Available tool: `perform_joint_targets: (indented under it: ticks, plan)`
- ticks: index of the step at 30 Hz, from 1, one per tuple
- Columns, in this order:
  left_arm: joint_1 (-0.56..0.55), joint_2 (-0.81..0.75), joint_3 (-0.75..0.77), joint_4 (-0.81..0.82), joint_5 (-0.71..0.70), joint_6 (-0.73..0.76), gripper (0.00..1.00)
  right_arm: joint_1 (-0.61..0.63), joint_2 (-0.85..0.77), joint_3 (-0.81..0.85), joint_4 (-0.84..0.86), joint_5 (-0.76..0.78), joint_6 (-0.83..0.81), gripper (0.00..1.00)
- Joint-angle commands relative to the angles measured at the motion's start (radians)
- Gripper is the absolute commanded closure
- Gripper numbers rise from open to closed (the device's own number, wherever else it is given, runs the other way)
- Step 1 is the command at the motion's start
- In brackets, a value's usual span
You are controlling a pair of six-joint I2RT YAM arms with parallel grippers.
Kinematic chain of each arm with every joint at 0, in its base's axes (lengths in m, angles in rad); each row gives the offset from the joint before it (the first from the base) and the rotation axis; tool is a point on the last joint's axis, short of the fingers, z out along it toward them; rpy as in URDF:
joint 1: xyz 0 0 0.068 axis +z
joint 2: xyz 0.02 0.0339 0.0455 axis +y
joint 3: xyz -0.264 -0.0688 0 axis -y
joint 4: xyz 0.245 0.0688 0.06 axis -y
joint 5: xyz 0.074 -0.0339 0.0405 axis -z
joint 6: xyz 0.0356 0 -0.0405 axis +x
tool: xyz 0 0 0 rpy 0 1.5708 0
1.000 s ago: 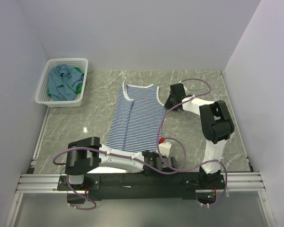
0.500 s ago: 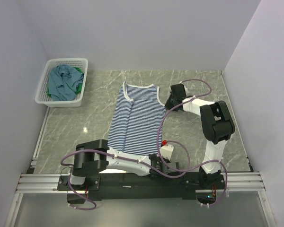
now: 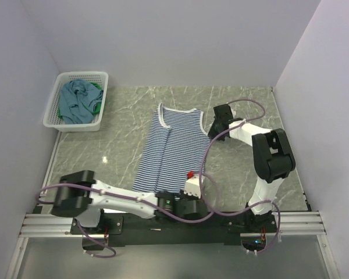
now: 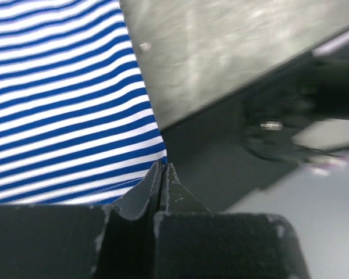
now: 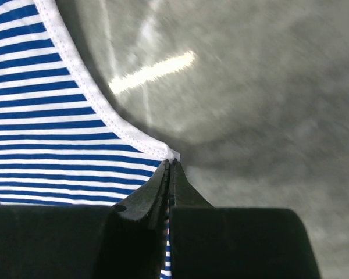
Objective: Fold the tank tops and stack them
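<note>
The navy-and-white striped tank top [image 3: 173,148] lies flat on the marble table, neck towards the back. My left gripper [image 3: 187,176] is at its near right hem corner. In the left wrist view the jaws [image 4: 163,166] are shut, pinching the corner of the striped cloth [image 4: 64,104]. My right gripper [image 3: 212,128] is at the top's right armhole edge. In the right wrist view it [image 5: 170,163] is shut on the white-trimmed corner of the striped cloth [image 5: 46,133]. The teal-blue tank top [image 3: 75,97] and the green one [image 3: 96,103] lie crumpled in the basket.
The white lattice basket [image 3: 81,74] stands at the back left against the wall. Walls close the table on the left, back and right. The arms' black base rail [image 3: 163,224] runs along the near edge, and a purple cable [image 3: 206,154] loops over the table.
My left gripper has closed on the hem corner while the left arm swung out to the left. The striped top has shifted right, and the right gripper moved right with it.
</note>
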Motion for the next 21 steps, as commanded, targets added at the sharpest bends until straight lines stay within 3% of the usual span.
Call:
perform_joint_targets:
  ticks: [1, 11, 21]
  plan:
    - [-0.007, -0.114, -0.112, 0.227, 0.050, -0.023, 0.99, -0.008, -0.114, -0.030, -0.076, 0.088, -0.023, 1.00]
    - [-0.021, -0.249, -0.382, 0.332, 0.006, -0.276, 0.99, 0.039, -0.203, -0.033, -0.121, 0.139, -0.041, 1.00]
    - [-0.073, -0.398, -0.495, 0.117, -0.134, -0.545, 0.99, 0.158, -0.013, 0.182, -0.205, 0.228, -0.020, 1.00]
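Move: Some 20 cm to the left of the left hand, about 7 cm ahead and 6 cm below, lies the hem end of the folded left panel's inner edge. That hand already holds the tank top's right hem corner. The right hand, still pinching the right underarm edge almost on the table, has the panel edge's shoulder end about 18 cm to its left, 4 cm ahead. The right shoulder strap is roughly 13 cm ahead and 8 cm left of the right hand. Carrying the right hem corner inward, the left hand first lifts about 2 cm, then sweeps some 7 cm left towards the folded panel, sinking to just below its starting height as the wrist turns counter-clockwise. The right hand draws back and right by 2–3 cm, rises about 4 cm, then swings left over the cloth. Both grippers keep their shut hold. ##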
